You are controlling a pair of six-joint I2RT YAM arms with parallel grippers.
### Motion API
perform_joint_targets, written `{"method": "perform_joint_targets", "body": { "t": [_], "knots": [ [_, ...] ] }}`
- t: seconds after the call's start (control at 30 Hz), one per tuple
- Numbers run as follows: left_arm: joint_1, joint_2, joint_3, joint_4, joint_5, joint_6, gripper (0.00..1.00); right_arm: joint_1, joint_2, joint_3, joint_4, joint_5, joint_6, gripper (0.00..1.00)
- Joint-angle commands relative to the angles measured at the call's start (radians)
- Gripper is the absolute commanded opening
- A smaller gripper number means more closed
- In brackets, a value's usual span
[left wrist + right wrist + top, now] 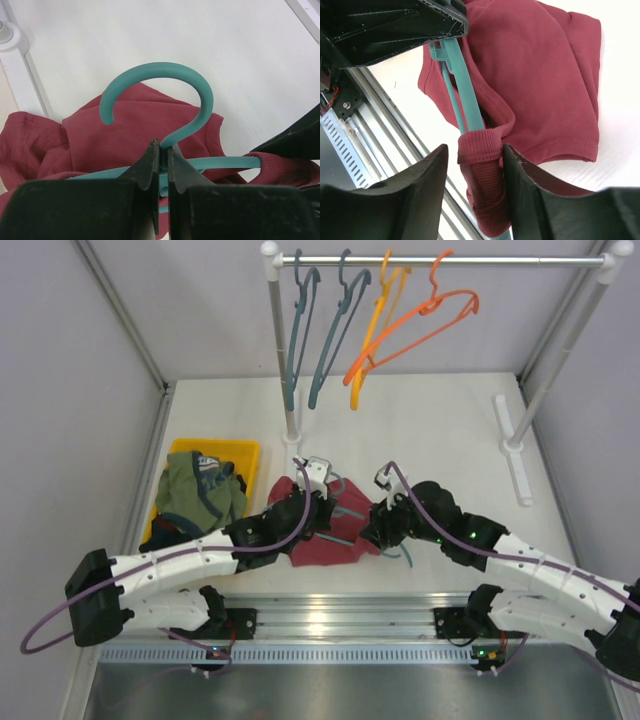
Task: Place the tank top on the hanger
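The maroon tank top (322, 540) lies crumpled on the white table between my two arms. The light teal hanger (165, 75) is held above it with its hook pointing away. My left gripper (164, 150) is shut on the hanger's neck just below the hook. In the right wrist view the hanger (467, 95) runs up to a ribbed strap (482, 170) of the tank top (540, 85), which is wrapped over the arm's end. My right gripper (475, 155) is open around that strap. One finger touches the strap and the other stands clear of it.
A yellow bin (215, 447) holding an olive-green garment (200, 490) sits at the left. Behind stands a white rack (283, 350) whose rail (500, 259) carries two dark teal hangers (300, 330), a yellow hanger (372, 330) and an orange hanger (420, 325). An aluminium rail (330, 615) edges the near side.
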Motion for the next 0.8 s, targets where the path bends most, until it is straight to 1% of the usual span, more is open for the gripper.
{"method": "perform_joint_targets", "body": {
  "t": [0.0,0.07,0.17,0.2,0.37,0.4,0.47,0.5,0.6,0.63,0.73,0.77],
  "knots": [
    [-0.003,-0.031,0.053,0.038,0.012,0.019,0.00,-0.009,0.002,-0.004,0.081,-0.037,0.006,0.45],
    [-0.003,-0.033,0.056,0.038,0.015,0.024,0.00,-0.009,0.004,-0.007,0.092,-0.048,0.012,0.35],
    [-0.004,-0.036,0.065,0.037,0.018,0.030,0.00,-0.007,0.002,-0.013,0.115,-0.065,0.026,0.08],
    [-0.003,-0.036,0.069,0.037,0.021,0.032,0.00,-0.009,-0.002,-0.020,0.122,-0.069,0.034,0.00],
    [-0.004,-0.028,0.085,0.034,0.026,0.042,0.00,0.000,-0.034,-0.043,0.162,-0.071,0.049,0.00],
    [-0.003,-0.025,0.087,0.032,0.024,0.042,0.04,0.003,-0.042,-0.053,0.165,-0.056,0.052,0.00],
    [-0.004,-0.023,0.095,0.023,0.024,0.038,0.14,0.008,-0.070,-0.068,0.175,-0.040,0.058,0.00],
    [-0.004,-0.025,0.096,0.021,0.024,0.036,0.26,0.009,-0.079,-0.073,0.176,-0.027,0.060,0.00],
    [-0.003,-0.034,0.099,0.017,0.026,0.038,0.39,0.014,-0.123,-0.094,0.182,0.006,0.071,0.00],
    [-0.004,-0.042,0.101,0.017,0.029,0.044,0.45,0.014,-0.143,-0.097,0.182,0.013,0.074,0.00],
    [-0.004,-0.059,0.102,0.015,0.049,0.061,0.51,0.017,-0.183,-0.117,0.181,0.047,0.087,0.00],
    [-0.004,-0.066,0.102,0.015,0.068,0.067,0.52,0.019,-0.194,-0.126,0.178,0.055,0.094,0.00]
  ]
}}
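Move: The tank top's right-hand strap, looped over the teal hanger's arm, lies between the right hand's half-open fingers, about 1 cm left of and 1 cm below its hand point. The hanger neck, still gripped by the left hand, is some 10 cm left and 4 cm ahead; the hanger's right end is roughly 8 cm right and 6 cm back. From the left hand the strap is about 9 cm right, 4 cm back and 2 cm lower. Right fingers pinch the strap, edging back; the left hand opens off the hanger neck and rises about 3 cm. ##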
